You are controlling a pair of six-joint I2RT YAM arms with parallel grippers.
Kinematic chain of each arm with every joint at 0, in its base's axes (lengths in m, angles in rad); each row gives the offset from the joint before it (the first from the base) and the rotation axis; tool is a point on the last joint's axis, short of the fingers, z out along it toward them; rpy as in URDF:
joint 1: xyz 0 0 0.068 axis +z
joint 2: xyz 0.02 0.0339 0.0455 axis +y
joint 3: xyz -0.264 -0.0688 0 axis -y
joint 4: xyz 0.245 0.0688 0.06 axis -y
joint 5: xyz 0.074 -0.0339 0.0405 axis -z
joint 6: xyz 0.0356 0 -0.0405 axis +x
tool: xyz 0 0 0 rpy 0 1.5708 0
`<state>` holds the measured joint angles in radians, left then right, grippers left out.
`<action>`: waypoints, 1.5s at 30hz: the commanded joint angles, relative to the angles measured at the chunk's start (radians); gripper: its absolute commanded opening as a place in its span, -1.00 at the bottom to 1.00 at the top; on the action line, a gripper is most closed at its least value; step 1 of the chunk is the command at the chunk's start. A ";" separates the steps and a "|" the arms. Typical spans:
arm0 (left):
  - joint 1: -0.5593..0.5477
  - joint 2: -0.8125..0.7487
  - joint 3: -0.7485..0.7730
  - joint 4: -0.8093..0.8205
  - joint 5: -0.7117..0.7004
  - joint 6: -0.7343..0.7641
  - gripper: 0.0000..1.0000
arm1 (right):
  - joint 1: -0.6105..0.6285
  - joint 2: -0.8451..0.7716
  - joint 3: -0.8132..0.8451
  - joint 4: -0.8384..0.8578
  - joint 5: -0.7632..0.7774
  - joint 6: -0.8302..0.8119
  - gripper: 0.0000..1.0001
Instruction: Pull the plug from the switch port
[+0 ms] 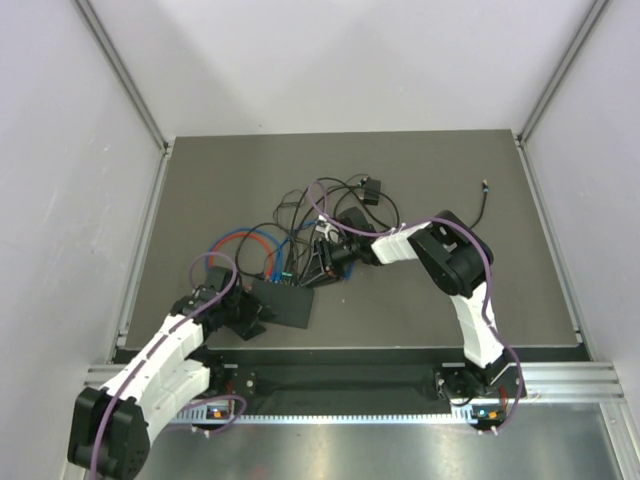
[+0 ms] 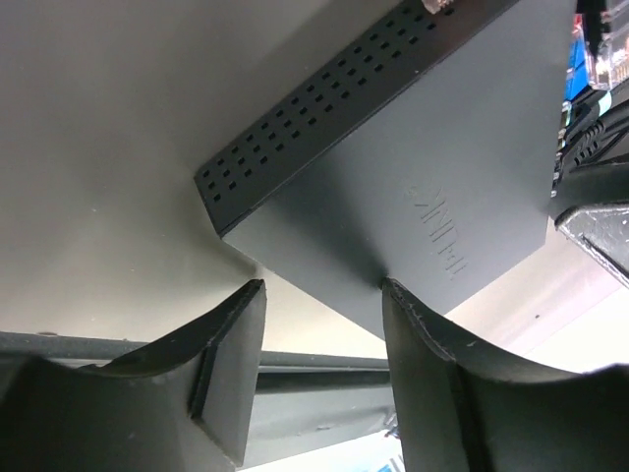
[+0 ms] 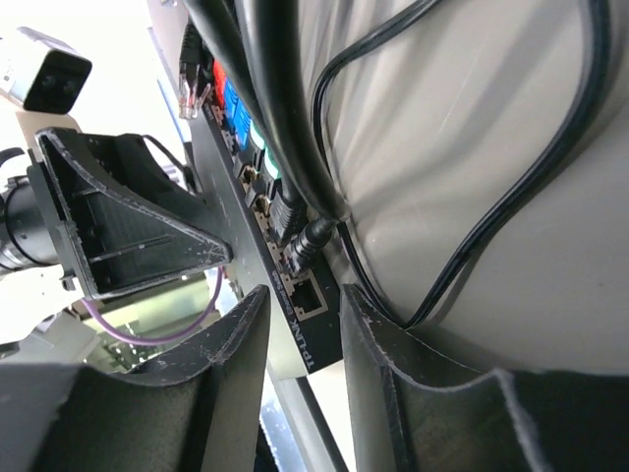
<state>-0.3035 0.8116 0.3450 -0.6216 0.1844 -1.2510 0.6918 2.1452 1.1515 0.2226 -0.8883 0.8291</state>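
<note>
The switch (image 1: pixel 287 303) is a flat matte-black box on the dark table. Its port row faces away from the arm bases and holds several plugs: blue ones (image 3: pixel 236 103), a green one (image 3: pixel 257 157) and a black plug (image 3: pixel 307 244). The end port (image 3: pixel 309 295) is empty. My right gripper (image 3: pixel 305 293) (image 1: pixel 318 265) is open, its fingers straddling that end of the port face just below the black plug. My left gripper (image 2: pixel 322 287) (image 1: pixel 255 318) is open at the switch's (image 2: pixel 393 197) near corner, one fingertip (image 2: pixel 393 290) touching its edge.
A tangle of black, blue and red cables (image 1: pixel 300 225) lies behind the switch. A small black adapter block (image 1: pixel 370 190) sits farther back, and a loose cable end (image 1: pixel 484 185) lies at the back right. A clear loose plug (image 3: pixel 192 93) hangs by the ports.
</note>
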 commanded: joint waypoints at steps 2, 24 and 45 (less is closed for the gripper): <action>0.003 0.031 0.015 0.039 -0.033 -0.022 0.08 | 0.009 0.015 -0.007 0.061 0.038 0.010 -0.31; 0.004 0.061 0.017 0.028 -0.022 -0.028 0.08 | 0.037 0.077 -0.012 0.164 0.029 0.059 -0.48; 0.004 0.101 0.017 -0.044 -0.046 -0.031 0.08 | 0.055 -0.048 -0.139 0.491 0.342 0.079 -1.00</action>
<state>-0.3027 0.8867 0.3588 -0.5938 0.1963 -1.2819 0.7391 2.1429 0.9573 0.7155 -0.6933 1.0092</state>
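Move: The black plug lies about 2 cm to the right hand's left, level with it fore and aft and 1 cm lower. From that hand, the green-ringed plugs lie some 4 cm left and 1 cm ahead, and the switch's middle about 6 cm left and 5 cm back. From the left hand, at the switch's near left part, the plug is roughly 7 cm ahead, 10 cm right and 1 cm lower. Left hand steady on the switch, right eases about 1.5 cm left, pinches the plug, twists 10 degrees clockwise. ##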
